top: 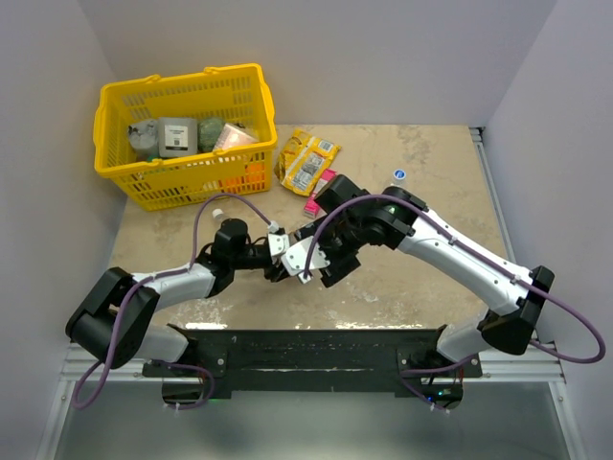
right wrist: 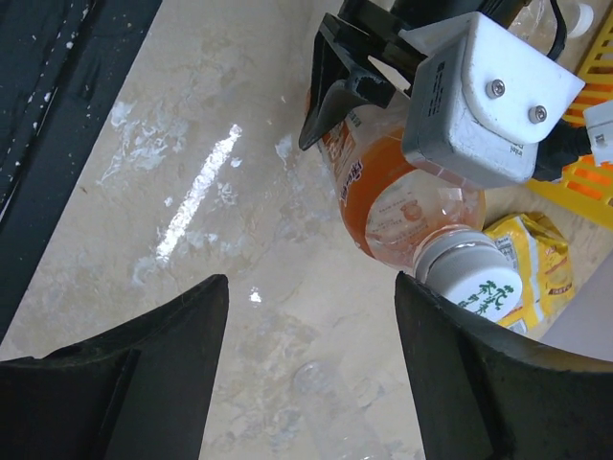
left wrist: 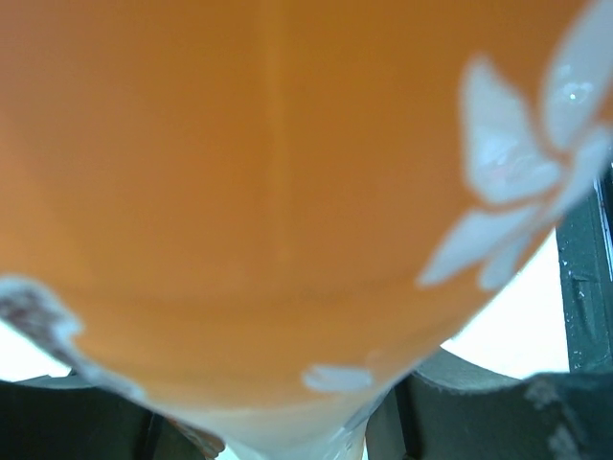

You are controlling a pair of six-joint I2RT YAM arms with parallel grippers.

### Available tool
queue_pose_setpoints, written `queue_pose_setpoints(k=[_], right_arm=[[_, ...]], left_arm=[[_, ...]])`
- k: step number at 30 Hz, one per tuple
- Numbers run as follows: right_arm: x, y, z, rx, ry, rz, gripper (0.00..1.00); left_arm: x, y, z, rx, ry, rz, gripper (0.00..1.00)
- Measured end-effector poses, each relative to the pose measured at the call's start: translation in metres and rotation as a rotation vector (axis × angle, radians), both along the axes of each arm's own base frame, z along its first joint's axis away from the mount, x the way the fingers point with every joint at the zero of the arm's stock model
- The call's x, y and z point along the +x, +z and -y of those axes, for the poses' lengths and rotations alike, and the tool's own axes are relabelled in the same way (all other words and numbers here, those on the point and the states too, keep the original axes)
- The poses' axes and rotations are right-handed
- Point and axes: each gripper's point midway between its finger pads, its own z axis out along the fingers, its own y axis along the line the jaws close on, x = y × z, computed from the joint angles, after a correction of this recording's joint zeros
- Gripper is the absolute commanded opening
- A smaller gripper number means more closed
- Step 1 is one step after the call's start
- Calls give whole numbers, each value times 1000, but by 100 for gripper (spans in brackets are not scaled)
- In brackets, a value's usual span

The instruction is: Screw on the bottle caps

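My left gripper (top: 285,263) (left wrist: 278,422) is shut on the orange bottle (right wrist: 397,192) (left wrist: 268,192), which fills the left wrist view. The bottle lies tilted just above the table, and a white cap (right wrist: 469,276) with green writing sits on its neck. My right gripper (top: 330,268) (right wrist: 311,326) stands open just in front of the cap, with a clear bottle on the table beyond showing between its fingers. The cap is beside the right-hand finger (right wrist: 498,383). In the top view my right wrist hides the bottle. A clear bottle with a blue-and-white cap (top: 399,174) stands on the table at the back right.
A yellow basket (top: 244,81) holding several items stands at the back left. A yellow snack packet (top: 306,161) (right wrist: 536,254) and a pink packet (top: 316,201) lie just behind the grippers. A colourless bottle (right wrist: 541,19) shows near the basket (right wrist: 575,182).
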Motion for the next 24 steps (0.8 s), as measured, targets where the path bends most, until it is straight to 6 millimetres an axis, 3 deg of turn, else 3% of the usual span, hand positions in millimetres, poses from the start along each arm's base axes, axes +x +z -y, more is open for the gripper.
queue_pose_setpoints(k=[8,12,19,24], right_arm=[[-4,20,-16,47,-22,-69,73],[4,32,-37,108,-18,-60,73],[17,26,-51,124,-52,-58,72],[22,23,-48,107,-78,-44,68]], left_arm=[[2,-1,-2,6,10,-4,0],[-2,-3,-1,15,-6,2,0],[-6,0,1,17,-33,33,0],[-6,7,1,5,-33,51,0]])
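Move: The bottle in the left fingers already wears its white cap; that cap lies some 6 cm to the left of the right hand and 3 cm ahead, at about its height. From the right hand the blue-capped bottle stands about 16 cm ahead and 15 cm right, the pink box lies 24 cm straight ahead and 20 cm down, and the clear bottle is roughly 19 cm left and 9 cm ahead. From the left hand the cap is about 12 cm up, 3 cm right and 1 cm ahead. The right hand swings back in for another grip on the white cap, travelling about 5 cm left, rising some 3 cm on the way and edging 2 cm forward, then settling by 1 cm as its wrist tips a few degrees so that the fingers lean more to the left. Its fingers stay open, ending with the cap lined up between them and no pinch to be seen, while the left hand holds the orange bottle by its body almost in place, lifting a bare centimetre at the end. ##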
